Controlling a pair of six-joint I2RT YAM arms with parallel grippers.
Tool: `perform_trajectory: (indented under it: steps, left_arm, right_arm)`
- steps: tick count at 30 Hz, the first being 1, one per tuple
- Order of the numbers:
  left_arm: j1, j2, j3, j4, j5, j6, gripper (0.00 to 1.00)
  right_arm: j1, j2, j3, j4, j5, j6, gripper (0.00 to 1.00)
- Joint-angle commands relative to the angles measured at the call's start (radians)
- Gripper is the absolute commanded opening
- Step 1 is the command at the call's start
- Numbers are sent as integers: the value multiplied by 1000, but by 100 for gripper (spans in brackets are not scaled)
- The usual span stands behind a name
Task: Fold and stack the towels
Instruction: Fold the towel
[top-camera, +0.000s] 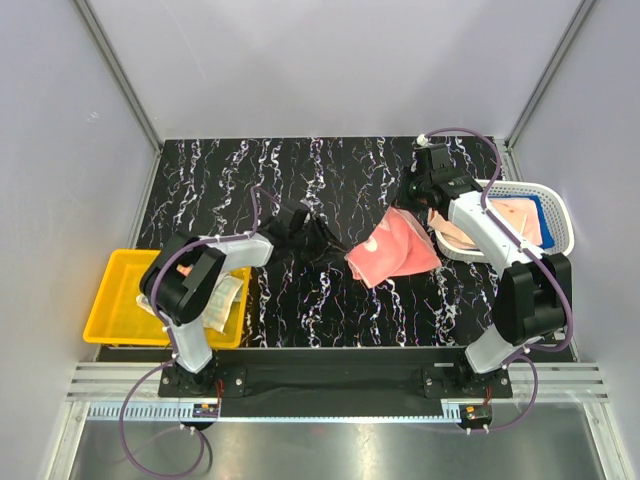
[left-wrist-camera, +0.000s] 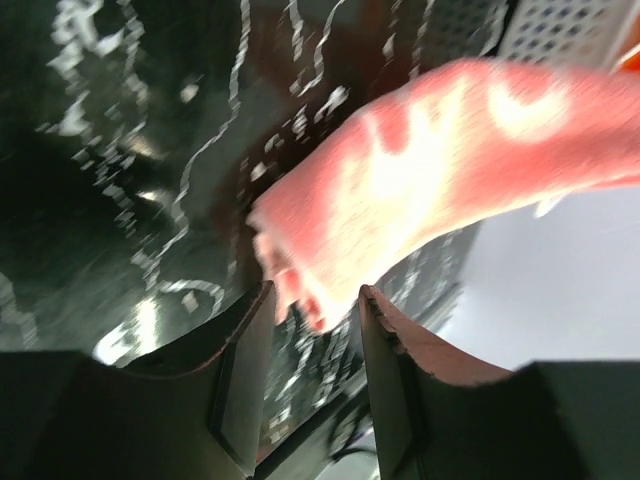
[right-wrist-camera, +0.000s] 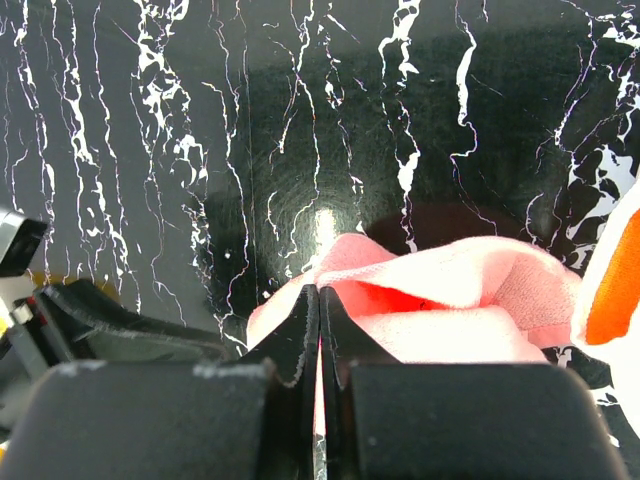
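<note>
A salmon-pink towel (top-camera: 392, 248) hangs bunched over the middle-right of the black marbled table (top-camera: 230, 190). My right gripper (top-camera: 405, 200) holds its upper edge. In the right wrist view the jaws (right-wrist-camera: 319, 290) are pressed together with pink cloth (right-wrist-camera: 470, 290) pinched between them. My left gripper (top-camera: 325, 237) is just left of the towel's lower corner. In the left wrist view its fingers stand apart (left-wrist-camera: 315, 292), and the blurred towel (left-wrist-camera: 430, 170) has its corner just beyond the tips, not pinched.
A white mesh basket (top-camera: 562, 215) at the right holds pale pink, blue and beige towels (top-camera: 520, 215). A yellow bin (top-camera: 120, 300) at the left edge holds a beige cloth (top-camera: 226, 300). A white-and-orange cloth (right-wrist-camera: 612, 290) shows at the right wrist view's edge.
</note>
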Motion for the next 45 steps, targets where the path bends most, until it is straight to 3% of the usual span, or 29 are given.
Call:
perform_trajectory:
  steps: [1, 7, 28, 39, 42, 45]
  left_arm:
    - [-6, 56, 29, 176, -20, -144, 43]
    - [-18, 119, 34, 233, -40, -238, 43]
    - [-23, 138, 36, 173, -102, -269, 34]
    - [-21, 158, 43, 193, -95, -267, 15]
    - [-21, 156, 43, 198, -92, -264, 0]
    - [-23, 149, 52, 183, -99, -239, 0]
  right_arm:
    - [-6, -35, 18, 32, 9, 7, 0]
    - [-6, -30, 24, 27, 12, 8, 0]
    - [-7, -33, 18, 33, 7, 7, 0]
    - [-6, -38, 10, 35, 6, 10, 0]
    - [-6, -44, 11, 33, 3, 10, 0]
    - [-6, -47, 10, 32, 4, 12, 0]
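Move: The pink towel hangs from the right gripper; its loose lower left corner is about 3 cm ahead of the left hand, 2 cm to its right and 3 cm below. The towel's body is some 10 cm to the left hand's right, level with it, and the white basket about 34 cm right and 6 cm ahead. From the right hand that corner lies roughly 10 cm back, 7 cm left and 12 cm below. The left hand eases forward, down and right, about 4 cm, and closes, pinching the towel's corner; the right keeps hold. ##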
